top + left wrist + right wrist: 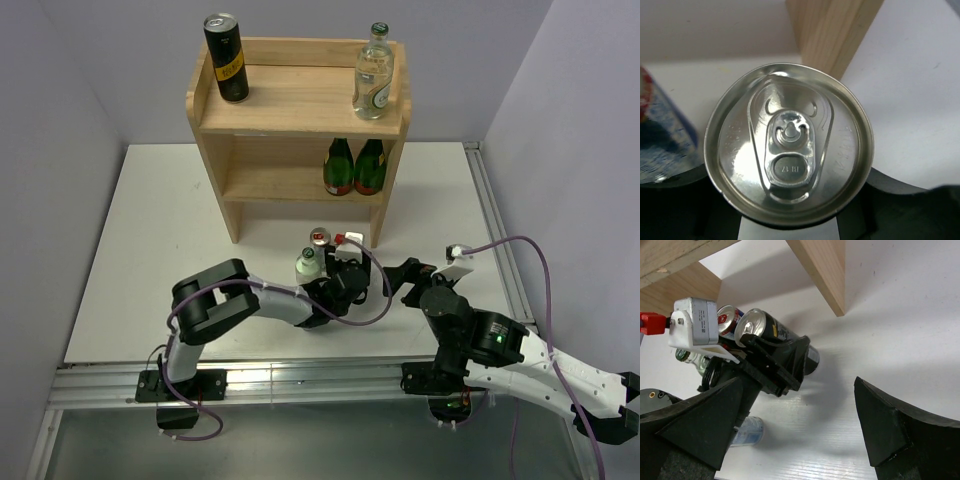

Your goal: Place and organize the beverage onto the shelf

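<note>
A black can with gold lettering [777, 332] stands on the white table in front of the shelf [290, 110]; its silver lid [789, 145] fills the left wrist view. My left gripper [345, 278] is shut on this can, a finger on either side [790, 205]. Just left of it stand a silver-blue-red can [320, 238] [727, 317] and a clear green-capped bottle [308, 265]. Another silver-blue can [747, 432] shows low in the right wrist view. On the shelf's top board stand a black can [227, 58] and a clear bottle [373, 75]. My right gripper [410, 280] [800, 430] stands open, holding nothing, to the right of the held can.
Two dark green bottles [355, 168] stand on the shelf's lower board at the right. The shelf's front right leg [832, 30] is close behind the held can. Grey walls close in on both sides, and a metal rail [300, 380] runs along the table's near edge.
</note>
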Available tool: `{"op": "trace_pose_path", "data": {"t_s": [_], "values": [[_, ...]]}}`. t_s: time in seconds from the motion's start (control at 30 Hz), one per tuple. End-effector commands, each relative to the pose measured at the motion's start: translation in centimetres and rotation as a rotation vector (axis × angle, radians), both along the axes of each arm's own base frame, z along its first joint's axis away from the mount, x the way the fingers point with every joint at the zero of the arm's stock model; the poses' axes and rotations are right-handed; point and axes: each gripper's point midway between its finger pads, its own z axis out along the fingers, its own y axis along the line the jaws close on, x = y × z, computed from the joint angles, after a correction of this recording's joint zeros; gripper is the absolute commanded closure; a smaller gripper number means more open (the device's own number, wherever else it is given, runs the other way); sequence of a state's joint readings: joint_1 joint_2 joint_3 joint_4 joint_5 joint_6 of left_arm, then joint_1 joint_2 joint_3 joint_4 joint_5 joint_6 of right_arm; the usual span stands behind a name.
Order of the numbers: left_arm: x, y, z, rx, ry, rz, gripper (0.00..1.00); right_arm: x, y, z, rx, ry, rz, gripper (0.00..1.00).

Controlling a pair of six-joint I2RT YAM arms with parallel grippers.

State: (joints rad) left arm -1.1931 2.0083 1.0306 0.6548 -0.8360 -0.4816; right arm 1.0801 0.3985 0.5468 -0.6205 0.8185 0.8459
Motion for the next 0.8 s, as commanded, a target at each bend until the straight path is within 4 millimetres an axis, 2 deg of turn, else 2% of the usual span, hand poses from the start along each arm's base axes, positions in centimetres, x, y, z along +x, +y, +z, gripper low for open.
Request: {"op": "trace_pose_path", "data": {"t_s": [0.0, 0.03, 0.13, 0.2, 0.23, 0.3, 0.37, 0.4, 0.43, 0.47, 0.5, 0.57, 0.6, 0.67, 0.73, 0.77], "values": [[-0.9, 2.6, 1.5, 0.102, 0.017, 0.064, 1.00, 0.2, 0.5, 0.4, 0.015, -0.018, 0.005, 0.00], [-1.3, 2.6, 2.2, 0.109, 0.019, 0.056, 1.00, 0.3, 0.4, 0.4, 0.015, -0.019, 0.002, 0.00], [-2.9, 3.4, 6.4, 0.126, 0.035, 0.003, 1.00, 0.3, 0.4, 0.3, 0.011, -0.019, 0.001, 0.00], [-3.1, 3.6, 9.1, 0.123, 0.026, -0.012, 1.00, 0.3, 0.5, 0.3, 0.015, -0.022, 0.001, 0.00], [-3.3, 3.9, 11.3, 0.103, 0.016, -0.018, 1.00, 0.3, 0.5, 0.3, 0.017, -0.023, 0.001, 0.00], [-3.5, 4.6, 14.1, 0.136, 0.010, -0.026, 1.00, 0.3, 0.4, 0.3, 0.019, -0.025, -0.002, 0.00], [-3.6, 5.3, 18.9, 0.095, -0.027, -0.023, 1.00, 0.3, 0.4, 0.3, 0.025, -0.028, -0.004, 0.00], [-3.6, 6.0, 20.0, 0.130, -0.039, -0.028, 1.00, 0.3, 0.3, 0.3, 0.025, -0.028, -0.005, 0.00], [-3.7, 6.7, 22.0, 0.120, -0.054, -0.021, 1.00, 0.3, 0.3, 0.4, 0.032, -0.031, -0.006, 0.00], [-3.4, 7.3, 24.9, 0.087, -0.082, 0.002, 1.00, 0.3, 0.2, 0.4, 0.033, -0.032, -0.009, 0.00], [-3.4, 8.0, 26.2, 0.114, -0.100, 0.000, 1.00, 0.3, 0.2, 0.4, 0.036, -0.034, -0.012, 0.00], [-3.1, 9.7, 30.8, 0.060, -0.151, 0.025, 1.00, 0.3, 0.1, 0.4, 0.041, -0.039, -0.013, 0.00], [-2.8, 10.6, 32.2, 0.079, -0.183, 0.036, 1.00, 0.3, 0.1, 0.4, 0.045, -0.040, -0.013, 0.00], [-1.9, 12.9, 36.1, 0.034, -0.226, 0.080, 1.00, 0.3, -0.1, 0.5, 0.049, -0.044, -0.016, 0.00], [-1.2, 14.7, 38.4, 0.032, -0.250, 0.106, 1.00, 0.3, -0.1, 0.6, 0.054, -0.048, -0.019, 0.00], [-0.6, 16.4, 40.6, -0.002, -0.277, 0.143, 1.00, 0.3, -0.1, 0.5, 0.051, -0.048, -0.016, 0.00]]}}
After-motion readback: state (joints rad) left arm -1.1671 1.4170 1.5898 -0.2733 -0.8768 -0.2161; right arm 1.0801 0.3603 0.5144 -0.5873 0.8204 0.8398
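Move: Up on the shelf unit, the free stretch of the top shelf just right of the dark can lies about 14 cm ahead of the left hand, 14 cm to its left and 27 cm above. That dark can stands about 15 cm ahead, 23 cm left and 34 cm up. The clear bottle up there stands 12 cm ahead, straight in line sideways, 38 cm up. From the right hand the free stretch is roughly 25 cm ahead, 24 cm left, 17 cm up. Keeping its pinch on the dark can, the left hand first eases back about 4 cm and left 4 to 5 cm, away from the unit's front, rolling slightly left side up. It then lifts steeply some 33 cm towards the top shelf, swinging farther left and starting forward near the end, as the roll comes off and the fingers tip up about 10 degrees. ##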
